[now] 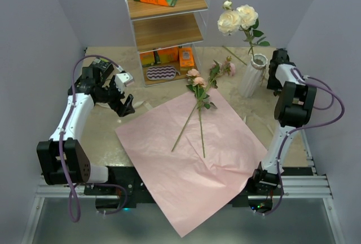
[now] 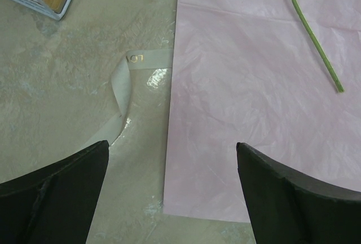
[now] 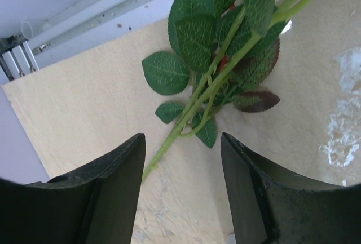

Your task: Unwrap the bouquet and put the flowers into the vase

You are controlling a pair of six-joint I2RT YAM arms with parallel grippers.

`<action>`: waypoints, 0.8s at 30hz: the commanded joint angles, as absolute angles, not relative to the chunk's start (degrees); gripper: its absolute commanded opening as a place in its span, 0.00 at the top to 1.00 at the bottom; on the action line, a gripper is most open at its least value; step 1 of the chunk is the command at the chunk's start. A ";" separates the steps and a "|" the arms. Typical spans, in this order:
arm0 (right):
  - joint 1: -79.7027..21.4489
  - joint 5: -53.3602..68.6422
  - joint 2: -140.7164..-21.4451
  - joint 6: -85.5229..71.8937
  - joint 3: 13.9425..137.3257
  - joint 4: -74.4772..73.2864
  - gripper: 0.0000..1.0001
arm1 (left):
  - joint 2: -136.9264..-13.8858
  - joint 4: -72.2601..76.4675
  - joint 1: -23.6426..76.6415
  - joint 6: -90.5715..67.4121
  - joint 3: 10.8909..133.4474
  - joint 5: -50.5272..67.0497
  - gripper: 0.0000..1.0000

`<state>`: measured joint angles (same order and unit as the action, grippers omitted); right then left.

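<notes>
The bouquet lies unwrapped: its pink sheet (image 1: 186, 159) is spread flat on the table. Two flowers (image 1: 196, 79) with pink and peach blooms lie across the sheet, stems toward me. A further flower (image 1: 228, 66) lies on the table behind them. The white ribbed vase (image 1: 251, 76) stands at the right and holds cream-white roses (image 1: 237, 17). My left gripper (image 1: 122, 102) hangs open over the sheet's left edge (image 2: 175, 114), next to a cream ribbon (image 2: 121, 83). My right gripper (image 3: 183, 136) is open beside the vase, above a leafy green stem (image 3: 208, 89) lying on the table.
A wire shelf rack (image 1: 166, 27) with orange boxes stands at the back centre. Grey walls close in on both sides. Two stems show on the sheet in the left wrist view.
</notes>
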<state>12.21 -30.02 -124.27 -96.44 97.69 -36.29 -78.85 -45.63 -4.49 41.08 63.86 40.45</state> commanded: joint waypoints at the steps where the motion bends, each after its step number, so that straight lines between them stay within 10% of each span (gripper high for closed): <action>1: 14.49 -32.35 -124.10 -97.56 99.31 -37.35 0.40 | -78.49 -43.68 -5.10 40.43 63.37 41.04 0.00; 16: 16.61 -28.65 -125.59 -94.13 93.87 -30.94 0.37 | -79.01 -43.95 -5.10 39.73 64.86 40.69 0.01; 24: 17.31 -26.90 -123.75 -91.68 90.09 -23.83 0.73 | -79.37 -43.95 -5.01 39.55 64.86 40.69 0.01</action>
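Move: The pink rose aimed at lies on the table beside the vase. From the right hand, its leafy stem is about 4 cm to the right, 1 cm back and 3 cm below. The vase with the white roses stands some 12 cm to this hand's left, level with it, and the table's right rail runs roughly 8 cm to its right. From the left hand, the same stem lies about 65 cm right, 17 cm ahead and 14 cm below. Bring the open right gripper about 3 cm to the right, away from the vase and towards the leafy stem of the pink rose, drifting slightly back. Then lower it some 2.5 cm to the stem with the wrist's attitude unchanged, and late in the descent start closing the fingers around the stem, to roughly half their gap. ##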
